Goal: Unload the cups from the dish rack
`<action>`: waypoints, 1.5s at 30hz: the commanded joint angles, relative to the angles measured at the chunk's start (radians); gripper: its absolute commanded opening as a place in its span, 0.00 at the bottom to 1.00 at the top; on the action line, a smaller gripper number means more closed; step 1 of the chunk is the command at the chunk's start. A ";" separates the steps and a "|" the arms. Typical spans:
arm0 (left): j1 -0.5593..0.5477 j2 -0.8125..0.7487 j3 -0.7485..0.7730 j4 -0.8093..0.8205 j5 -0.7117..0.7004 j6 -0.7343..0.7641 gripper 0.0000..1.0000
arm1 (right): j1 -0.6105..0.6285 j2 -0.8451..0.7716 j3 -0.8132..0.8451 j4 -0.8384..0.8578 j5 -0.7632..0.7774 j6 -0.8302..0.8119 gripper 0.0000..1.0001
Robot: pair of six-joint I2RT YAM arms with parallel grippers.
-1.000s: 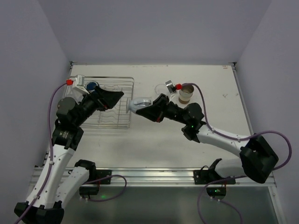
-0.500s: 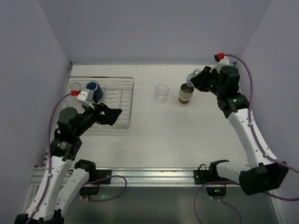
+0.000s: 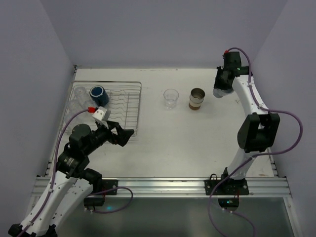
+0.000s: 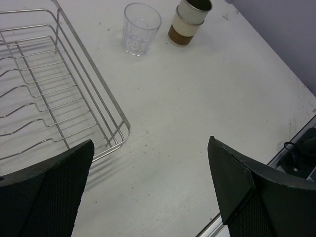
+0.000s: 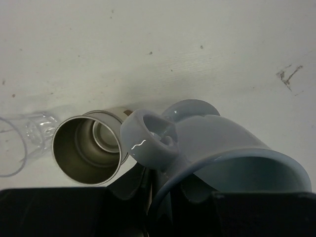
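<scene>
The silver wire dish rack (image 3: pixel 129 98) stands at the left; it also shows in the left wrist view (image 4: pixel 59 98). A dark blue mug (image 3: pixel 98 93) and a clear tumbler (image 3: pixel 77 96) are in its far end. A clear tumbler (image 3: pixel 171 98) and a brown-tan cup (image 3: pixel 197 98) stand upright on the table. My right gripper (image 3: pixel 222 85) is shut on the rim of a pale blue cup (image 5: pixel 222 143), tilted, just right of the brown-tan cup (image 5: pixel 89 148). My left gripper (image 3: pixel 123 136) is open and empty, above the table by the rack's near right corner.
White table (image 3: pixel 197 143) with walls at the back and both sides. A metal rail (image 3: pixel 163 185) runs along the near edge. In the left wrist view the clear tumbler (image 4: pixel 140 28) and the brown-tan cup (image 4: pixel 190 22) stand far ahead of my fingers (image 4: pixel 247 197).
My right arm swung from beside the rack to the far right, carrying the pale blue cup past the brown-tan cup. My left arm drew back from the rack toward the near edge.
</scene>
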 commanded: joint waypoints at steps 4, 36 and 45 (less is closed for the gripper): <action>-0.036 -0.014 0.001 0.031 -0.024 0.025 1.00 | -0.008 0.214 0.227 -0.118 0.025 -0.053 0.00; -0.019 0.040 0.007 0.027 -0.048 0.024 1.00 | -0.021 0.405 0.282 -0.139 0.077 -0.066 0.40; 0.009 0.070 0.012 0.020 -0.071 0.027 1.00 | -0.021 0.230 0.209 -0.063 0.028 -0.016 0.56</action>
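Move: The right hand holds the grey-blue cup; its standing place lies about 3 cm ahead, 4 cm to the right and some 17 cm below. The cup stack (metal on white and brown) stands about 12 cm left of that place and nearly level with it, the clear glass some 25 cm left of it. From the idle left hand the place lies about 28 cm ahead, 48 cm to the right and 20 cm down. The right hand tips some 20 degrees downward, lowering the cup about 13 cm beside the stack, opens, starts rising. ##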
